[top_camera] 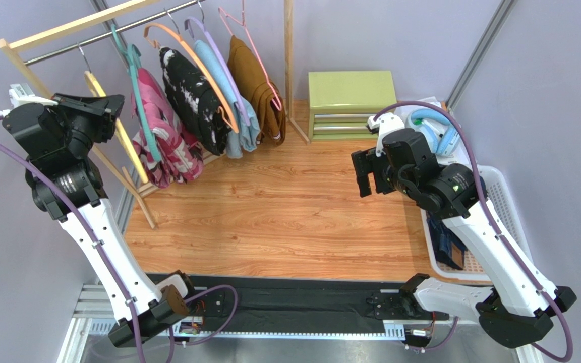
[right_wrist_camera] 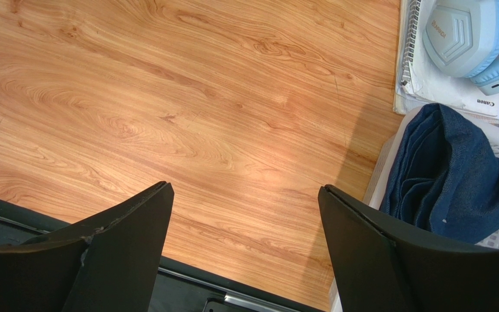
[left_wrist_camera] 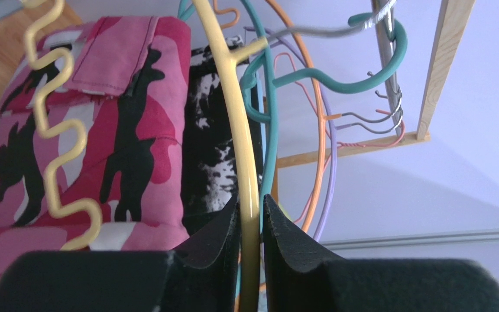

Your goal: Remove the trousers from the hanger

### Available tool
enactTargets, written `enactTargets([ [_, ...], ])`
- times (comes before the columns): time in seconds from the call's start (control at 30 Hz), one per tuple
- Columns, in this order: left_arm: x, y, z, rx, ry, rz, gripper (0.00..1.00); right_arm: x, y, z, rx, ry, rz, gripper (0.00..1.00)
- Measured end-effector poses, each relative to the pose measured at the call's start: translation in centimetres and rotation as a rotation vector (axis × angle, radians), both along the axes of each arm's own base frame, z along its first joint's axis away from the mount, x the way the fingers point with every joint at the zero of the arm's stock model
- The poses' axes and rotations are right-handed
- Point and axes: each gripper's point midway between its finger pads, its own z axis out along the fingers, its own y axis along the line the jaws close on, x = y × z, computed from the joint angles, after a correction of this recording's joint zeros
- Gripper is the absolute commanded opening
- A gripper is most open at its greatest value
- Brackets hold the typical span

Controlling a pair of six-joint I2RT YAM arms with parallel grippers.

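The pink camouflage trousers hang folded over a teal hanger on the rail, and they fill the left of the left wrist view. Beside them hangs a bare yellow hanger. My left gripper is up at the rack, shut on the yellow hanger's rod, which runs between its fingertips. The navy trousers lie bunched in the white basket at the right. My right gripper hovers open over the bare wooden table, left of the basket, holding nothing.
Further along the rail hang a black garment with white splotches, a light blue one and a brown one. A green drawer box stands at the back. Blue headphones lie on papers behind the basket.
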Motion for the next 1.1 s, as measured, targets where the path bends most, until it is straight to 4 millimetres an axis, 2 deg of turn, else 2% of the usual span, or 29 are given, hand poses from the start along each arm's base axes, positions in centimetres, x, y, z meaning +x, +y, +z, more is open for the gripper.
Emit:
enactTargets([
  [0.1, -0.6, -0.5, -0.3, -0.010, 0.048, -0.011, 0.39, 0.0, 0.1, 0.0, 0.002, 0.001, 0.002, 0.88],
  [0.17, -1.1, -0.8, -0.4, -0.008, 0.073, -0.014, 0.41, 0.0, 0.1, 0.0, 0.002, 0.001, 0.002, 0.88],
  [0.3, -2.5, -1.6, 0.2, 0.017, 0.095, -0.020, 0.52, 0.0, 0.1, 0.0, 0.003, 0.001, 0.003, 0.88],
  [0.6, -6.0, -3.2, 3.3, 0.155, 0.090, -0.021, 0.52, 0.0, 0.4, 0.7, 0.026, -0.008, 0.012, 0.88],
  [0.83, -8.3, -4.7, 5.7, 0.263, 0.016, -0.023, 0.50, -0.3, 0.7, 0.8, 0.045, 0.003, 0.020, 0.88],
  [0.97, -8.1, -6.0, 7.1, 0.247, -0.055, -0.093, 0.48, -0.7, 1.0, 0.6, 0.062, 0.021, 0.033, 0.88],
  [1.1, -5.7, -5.5, 7.9, 0.206, -0.065, -0.157, 0.49, -1.1, 1.4, 0.6, 0.085, 0.038, 0.044, 0.87],
])
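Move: The yellow hanger, empty, still sits between the left fingers, and its hook is at the rail, roughly 4 cm ahead, 2 cm left and 8 cm above the hand. The teal hanger is some 4 cm to the right and 2 cm farther out at hand height. Its pink trousers lie about 4 cm ahead, 5 cm right and 12 cm lower. From the right hand the yellow hanger is about 45 cm left, 7 cm ahead and 18 cm higher. Open the left gripper to about half to free the yellow hanger. Draw the hand back some 8 cm and rightward about 5 cm, soon climbing steadily to about 8 cm above the start, and roll the wrist some 15 degrees, left side rising. Finish by easing forward again nearly 3 cm while still rising, fingers kept open and clear of the bar. ##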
